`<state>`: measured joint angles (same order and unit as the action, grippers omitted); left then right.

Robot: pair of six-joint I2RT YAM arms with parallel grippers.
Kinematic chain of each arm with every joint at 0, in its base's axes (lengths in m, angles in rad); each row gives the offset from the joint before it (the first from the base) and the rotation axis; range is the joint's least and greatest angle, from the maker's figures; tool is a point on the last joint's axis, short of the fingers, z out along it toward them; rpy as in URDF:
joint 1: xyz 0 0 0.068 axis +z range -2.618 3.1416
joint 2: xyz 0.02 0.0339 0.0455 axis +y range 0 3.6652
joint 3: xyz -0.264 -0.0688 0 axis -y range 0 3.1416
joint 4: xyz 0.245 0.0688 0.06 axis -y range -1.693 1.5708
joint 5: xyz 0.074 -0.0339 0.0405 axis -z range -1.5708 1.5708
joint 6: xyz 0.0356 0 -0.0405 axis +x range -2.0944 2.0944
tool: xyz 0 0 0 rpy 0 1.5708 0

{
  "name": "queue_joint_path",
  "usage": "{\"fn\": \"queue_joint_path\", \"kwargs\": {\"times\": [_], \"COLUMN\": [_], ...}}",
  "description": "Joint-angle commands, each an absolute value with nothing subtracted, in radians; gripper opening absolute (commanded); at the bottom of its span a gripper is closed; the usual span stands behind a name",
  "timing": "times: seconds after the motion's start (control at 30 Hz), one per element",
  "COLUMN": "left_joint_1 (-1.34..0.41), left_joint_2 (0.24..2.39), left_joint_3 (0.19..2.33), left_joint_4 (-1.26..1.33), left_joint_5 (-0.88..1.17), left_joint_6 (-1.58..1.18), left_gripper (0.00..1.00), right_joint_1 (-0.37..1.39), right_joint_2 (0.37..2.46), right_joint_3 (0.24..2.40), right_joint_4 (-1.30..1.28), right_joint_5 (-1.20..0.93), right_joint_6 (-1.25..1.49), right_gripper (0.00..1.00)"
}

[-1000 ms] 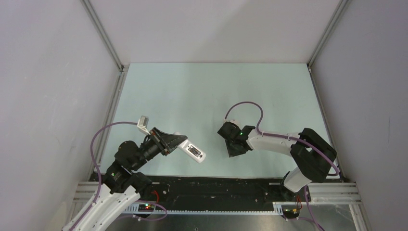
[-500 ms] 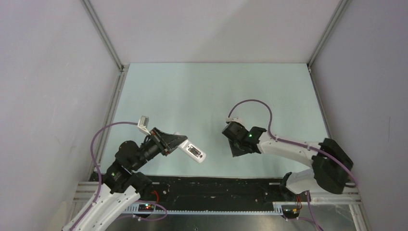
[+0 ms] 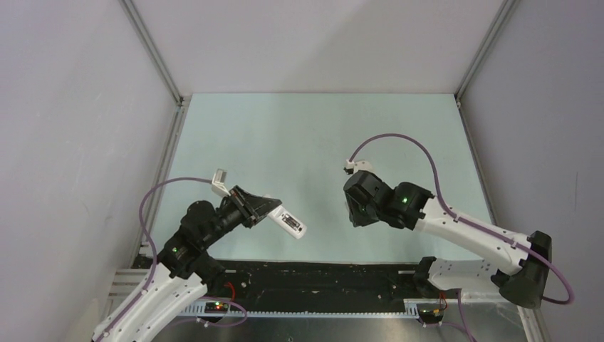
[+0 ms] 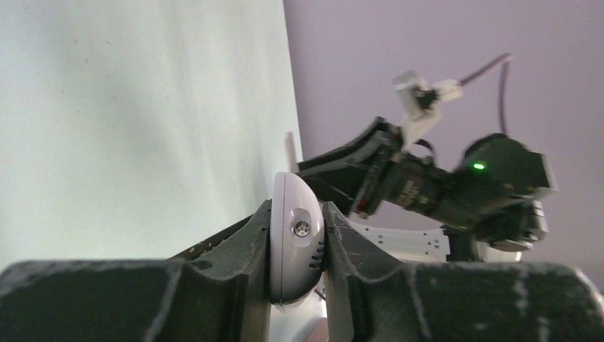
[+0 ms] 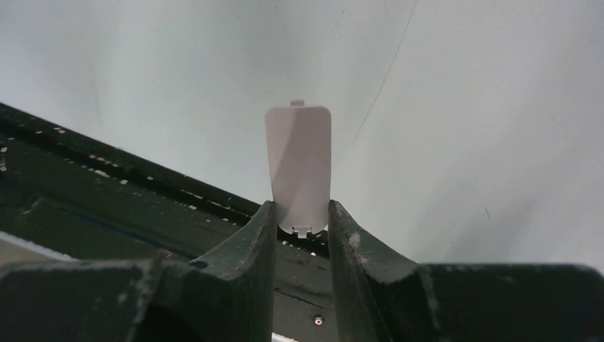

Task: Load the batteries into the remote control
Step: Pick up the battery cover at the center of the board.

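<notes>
The remote control (image 3: 290, 225) is a small white handset, and my left gripper (image 3: 268, 211) is shut on it near the table's front left. It is held well above the mat, pointing right. In the left wrist view the remote control (image 4: 295, 242) shows end-on, squeezed between the two dark fingers (image 4: 249, 242). My right gripper (image 3: 354, 211) hovers to the right of it, shut on a plain flat white cover piece (image 5: 299, 167). The cover stands up between the right fingertips (image 5: 265, 228). The batteries are not in view.
A pale green mat (image 3: 320, 135) covers the table inside grey enclosure walls with aluminium posts (image 3: 153, 53). A black strip (image 3: 320, 274) runs along the near edge. The right arm (image 4: 427, 185) shows across from the left wrist camera.
The right arm has swung its elbow out to the right and its wrist has lifted, still holding the cover. The left arm has stayed almost still with the remote.
</notes>
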<state>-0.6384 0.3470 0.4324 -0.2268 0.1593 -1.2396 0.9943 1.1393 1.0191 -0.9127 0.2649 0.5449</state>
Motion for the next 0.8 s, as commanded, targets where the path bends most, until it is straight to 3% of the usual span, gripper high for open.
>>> {"fn": "queue_joint_path", "kwargs": {"times": [0.0, 0.27, 0.77], "left_joint_1": [-0.638, -0.637, -0.638], "left_joint_2": [0.4, 0.513, 0.527], "left_joint_3": [0.494, 0.497, 0.49], "left_joint_4": [-0.187, -0.098, -0.067], "left_joint_5": [0.141, 0.165, 0.181], "left_joint_6": [-1.194, -1.191, -1.195], "left_gripper": [0.02, 0.0, 0.01], "right_joint_1": [1.035, 1.112, 1.238], "right_joint_2": [1.119, 1.186, 1.422], "right_joint_3": [1.158, 1.358, 1.65], "right_joint_4": [-1.027, -1.081, -1.135], "right_joint_5": [0.289, 0.245, 0.183], "right_joint_6": [0.52, 0.486, 0.334], "right_gripper": [0.26, 0.28, 0.29]}}
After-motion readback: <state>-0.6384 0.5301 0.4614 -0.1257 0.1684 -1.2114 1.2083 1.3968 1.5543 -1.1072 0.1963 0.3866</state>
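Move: The right hand already holds the battery cover clear of the table. From this hand, the remote's open battery bay lies about 15 cm left, 5 cm back and 6 cm higher; the left fingers gripping the remote are some 19 cm left, level ahead and 8 cm higher. For the left hand, the cover is roughly 18 cm right, 1 cm ahead and 10 cm lower. The right hand carries the pinched cover up, then left, each some 9 cm, turning counter-clockwise, towards the remote's bay. ##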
